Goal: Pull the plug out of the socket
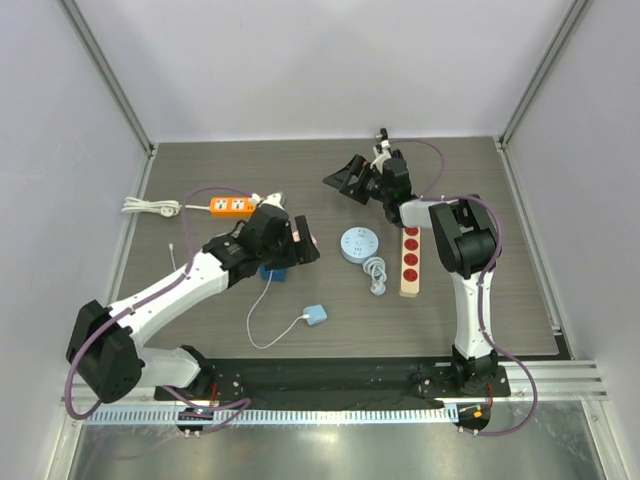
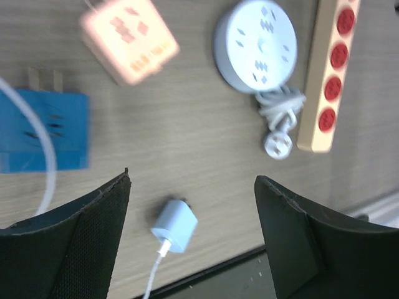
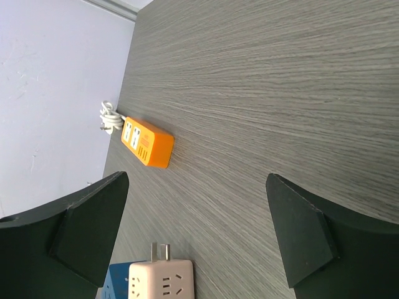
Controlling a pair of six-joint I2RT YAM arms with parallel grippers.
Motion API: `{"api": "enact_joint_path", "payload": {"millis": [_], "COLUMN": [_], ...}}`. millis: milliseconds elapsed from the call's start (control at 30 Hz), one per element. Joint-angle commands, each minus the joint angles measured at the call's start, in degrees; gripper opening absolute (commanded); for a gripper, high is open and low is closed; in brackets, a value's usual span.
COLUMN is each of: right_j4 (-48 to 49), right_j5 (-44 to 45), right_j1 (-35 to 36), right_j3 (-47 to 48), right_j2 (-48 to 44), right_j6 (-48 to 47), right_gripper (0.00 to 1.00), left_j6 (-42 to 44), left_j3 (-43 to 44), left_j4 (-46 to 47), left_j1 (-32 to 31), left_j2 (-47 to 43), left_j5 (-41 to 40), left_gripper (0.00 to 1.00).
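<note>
The light blue plug (image 2: 174,224) lies flat on the table (image 1: 450,320) with its white cable (image 2: 153,277) attached, apart from every socket. In the top view the plug (image 1: 315,315) rests near the front edge. A blue cube socket (image 2: 43,128) sits to its left with the cable crossing it. My left gripper (image 2: 192,180) hangs open behind the plug, with nothing between its fingers. It hovers over the blue cube socket (image 1: 272,272) in the top view. Far back, my right gripper (image 1: 345,178) is open and holds nothing.
A pale pink cube socket (image 2: 128,40), a round white socket (image 2: 255,43) with a coiled cord, and a wooden strip with red sockets (image 2: 330,75) lie mid-table. An orange power strip (image 3: 146,143) with its white cord is at the back left.
</note>
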Motion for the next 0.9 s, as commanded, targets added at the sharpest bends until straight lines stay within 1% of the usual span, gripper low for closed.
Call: {"api": "enact_joint_path", "payload": {"millis": [0,33,100,133,167,200,267,333,367,400,433,467,567,600,633,667,700,733,767,867], "right_j4": [2.93,2.93,2.84,2.84,2.75,2.66,2.40,2.05,1.70,1.35,0.82,-0.66,-2.69,-2.87,-2.87,-3.05,-3.14,-3.23,-3.14,-2.79], "right_j5": [-0.62,-0.80,-0.97,-0.98,-0.98,-1.06,-1.15,-1.15,-1.15,-1.15,-0.98,-0.71,-0.01,0.08,0.08,0.08,-0.01,0.08,-0.01,-0.36], "right_j1": [-0.14,-0.14,-0.14,-0.14,-0.14,-0.14,-0.05,-0.22,-0.31,-0.40,-0.40,-0.49,-0.66,-0.92,-0.93,-1.19,-1.45,-1.63,-1.72,-2.33], "right_j3": [2.61,2.61,3.05,3.05,3.14,3.31,3.40,3.58,3.75,3.93,4.19,4.71,5.33,5.33,5.42,5.42,5.60,5.60,5.60,5.51], "right_j2": [0.39,0.57,0.65,0.83,0.83,0.83,0.92,0.92,1.01,1.09,1.18,1.18,1.01,0.92,0.92,0.92,0.92,1.01,1.01,1.27], "right_j6": [0.57,0.66,0.75,0.75,0.75,0.83,0.75,0.74,0.66,0.40,0.22,-0.13,-1.45,-1.54,-1.54,-1.63,-1.54,-1.45,-1.28,-0.49], "right_gripper": [0.98,0.98,0.98,0.98,0.98,0.98,0.98,0.98,0.98,0.98,0.98,0.98,0.98,0.98,0.98,0.98,0.98,0.98,0.98,0.98], "left_j6": [3.84,3.85,3.93,3.76,3.50,3.06,1.04,0.16,-0.98,-1.25,-1.60,-1.95,-3.88,-6.85,-8.44,-10.20,-13.70,-15.21,-16.88,-19.97], "left_j3": [3.37,4.86,6.97,9.59,11.01,12.50,17.76,21.29,24.87,26.91,29.02,33.65,38.70,40.97,41.86,42.92,45.62,47.04,49.06,56.45], "left_j4": [-5.34,-5.69,-6.66,-7.10,-8.84,-9.82,-12.71,-13.69,-15.00,-16.14,-17.55,-20.87,-25.98,-26.87,-27.92,-29.93,-31.35,-32.67,-35.46,-39.69], "left_j1": [3.93,7.08,10.96,15.15,17.11,20.96,24.23,27.92,28.90,30.21,30.66,31.01,31.19,31.19,31.19,31.11,31.28,31.28,31.28,31.28], "left_j2": [-1.95,-2.12,-1.25,-0.64,1.46,2.70,5.68,10.60,12.45,16.73,18.86,20.97,28.97,30.73,34.14,35.74,37.41,41.17,42.77,49.09], "left_j5": [-5.24,-5.15,-3.75,-3.22,-2.87,-2.60,-1.73,0.73,1.17,1.96,2.23,2.41,0.66,0.04,-1.44,-1.98,-2.59,-3.04,-3.91,-6.63], "left_gripper": [0.81,0.81,0.83,0.83,0.84,0.84,0.84,0.85,0.85,0.85,0.85,0.86,0.86,0.86,0.86,0.85,0.85,0.85,0.85,0.87]}}
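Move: The left hand is open and empty. The orange power strip lies about 22 cm ahead of it, 19 cm to its left and 14 cm below. Nearer are the pale cube adapter, some 10 cm ahead and 2 cm left, and the blue cube, 3 cm ahead and 9 cm left, both roughly 13 cm down. From the right hand the strip is about 26 cm left, 4 cm back and 8 cm below. The left arm arcs about 20 cm forward and 15 cm left, rising then sinking towards the orange strip, fingers open. ##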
